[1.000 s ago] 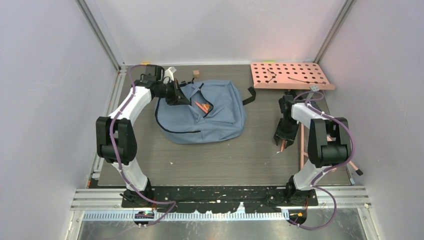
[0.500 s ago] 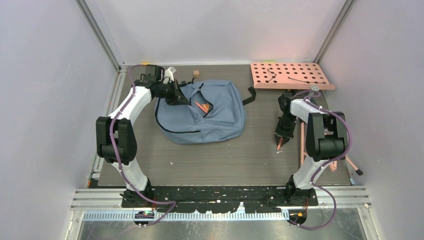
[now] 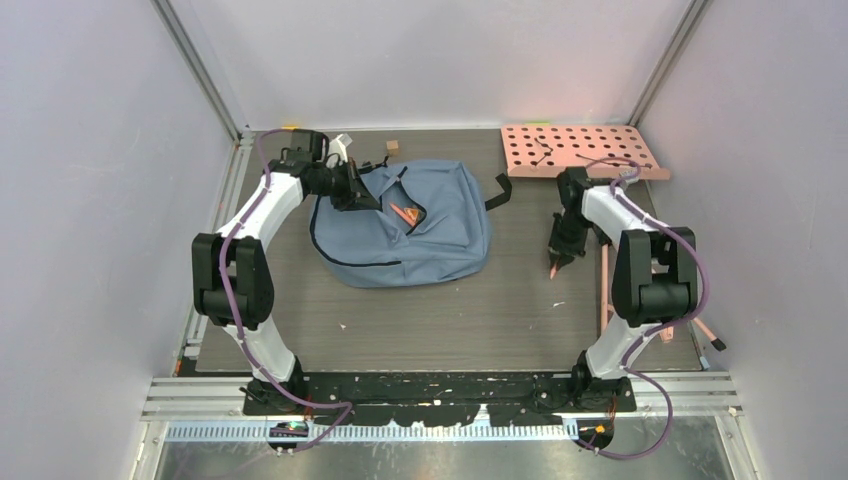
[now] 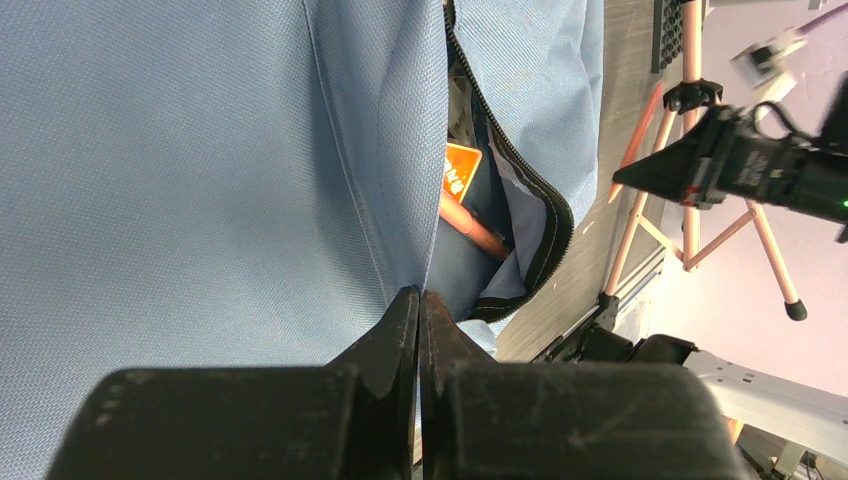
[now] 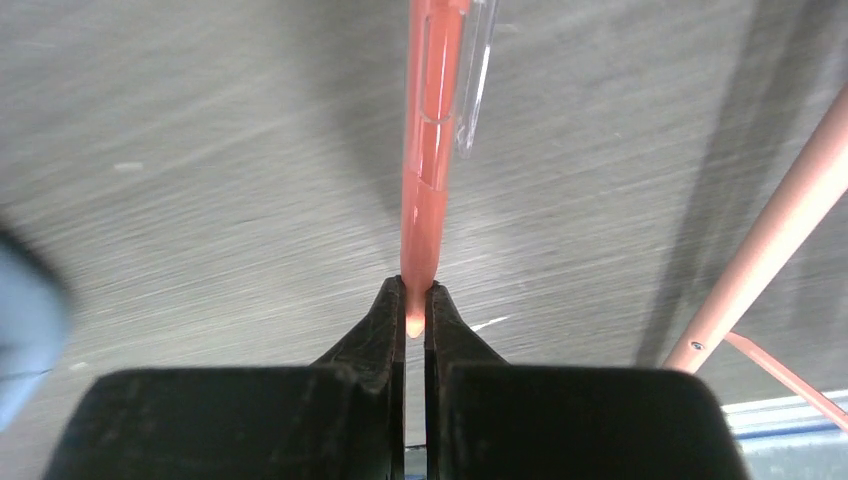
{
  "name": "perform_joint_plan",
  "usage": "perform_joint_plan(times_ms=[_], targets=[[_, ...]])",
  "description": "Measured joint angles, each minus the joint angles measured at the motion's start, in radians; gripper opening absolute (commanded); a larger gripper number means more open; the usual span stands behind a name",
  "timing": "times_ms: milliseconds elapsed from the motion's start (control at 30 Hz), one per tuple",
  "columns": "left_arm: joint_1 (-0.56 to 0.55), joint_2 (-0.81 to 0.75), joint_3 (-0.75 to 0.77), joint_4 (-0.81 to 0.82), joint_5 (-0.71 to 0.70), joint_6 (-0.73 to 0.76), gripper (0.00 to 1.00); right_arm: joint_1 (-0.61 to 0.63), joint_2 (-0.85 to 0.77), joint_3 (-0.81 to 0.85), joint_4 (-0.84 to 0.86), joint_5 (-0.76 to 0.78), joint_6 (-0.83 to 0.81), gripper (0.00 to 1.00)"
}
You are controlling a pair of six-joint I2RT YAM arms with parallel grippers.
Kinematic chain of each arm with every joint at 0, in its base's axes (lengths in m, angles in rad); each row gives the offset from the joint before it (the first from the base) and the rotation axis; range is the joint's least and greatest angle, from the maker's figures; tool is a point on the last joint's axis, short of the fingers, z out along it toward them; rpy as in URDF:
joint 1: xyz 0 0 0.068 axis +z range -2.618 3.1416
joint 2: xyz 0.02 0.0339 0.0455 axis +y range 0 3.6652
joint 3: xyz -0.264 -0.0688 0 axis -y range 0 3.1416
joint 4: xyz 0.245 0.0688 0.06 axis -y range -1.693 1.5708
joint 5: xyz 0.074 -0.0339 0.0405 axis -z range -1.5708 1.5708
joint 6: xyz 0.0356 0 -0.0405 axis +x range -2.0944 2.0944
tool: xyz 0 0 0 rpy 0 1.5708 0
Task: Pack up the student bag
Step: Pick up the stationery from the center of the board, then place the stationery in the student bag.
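The student bag point(image 3: 420, 235), grey-blue, lies flat at the back left of the table with its zip pocket point(image 4: 520, 250) gaping. Inside the pocket show an orange card point(image 4: 461, 171) and an orange pen point(image 4: 476, 229). My left gripper point(image 3: 356, 196) is shut on the bag's fabric at the edge of that opening; its tips point(image 4: 420, 296) pinch the cloth. To the right of the bag, my right gripper point(image 3: 557, 258) is shut on the end of another orange pen point(image 5: 428, 150), which points down and forward over bare table. The left wrist view also shows this pen point(image 4: 634, 146).
A pink pegboard point(image 3: 585, 150) lies at the back right. A pink rod stand point(image 3: 605, 285) sits along the right edge, close to the right arm. A small wooden block point(image 3: 393, 146) lies behind the bag. A black strap point(image 3: 500, 192) trails off the bag's right side.
The right gripper has closed on the orange pen and carried it up and away from the near edge, slightly toward the bag. The left arm has held still.
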Motion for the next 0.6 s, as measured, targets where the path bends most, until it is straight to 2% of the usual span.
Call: perform_joint_plan(times_ms=[167,333,433,600], targets=[[0.000,0.000,0.000,0.001,0.001,0.000,0.00,0.084,-0.040,0.182,-0.026,-0.076,-0.014,0.01],[0.000,0.000,0.000,0.006,0.008,0.000,0.00,0.230,-0.031,0.397,-0.071,-0.243,-0.031,0.01],[0.000,0.000,0.000,0.010,0.013,0.001,0.00,0.311,0.034,0.570,-0.104,-0.372,-0.031,0.01],[0.000,0.000,0.000,0.018,0.029,0.005,0.00,0.425,0.232,0.856,-0.187,-0.547,-0.031,0.01]])
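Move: The orange pen is already in the right fingers, just off the board. The backpack's open pocket lies about 32 cm left, 12 cm ahead and some 5 cm above the right hand. The black strap end is roughly 12 cm left and 18 cm ahead, and the nearest tripod leg about 9 cm right and 6 cm back, both 3 cm lower. From the left hand the pocket is some 7 cm right, 1 cm ahead and 8 cm below. Leftward and up in one fast sweep, the right arm carries the gripped pen some 26 cm left and 17 cm higher towards the backpack's open pocket; about 7 cm of forward travel comes early and the climb levels off at the end. The wrist turns about 35 degrees counter-clockwise while the fingers tilt to point leftward and stay shut. The left hand keeps its pinch on the bag's fabric. ##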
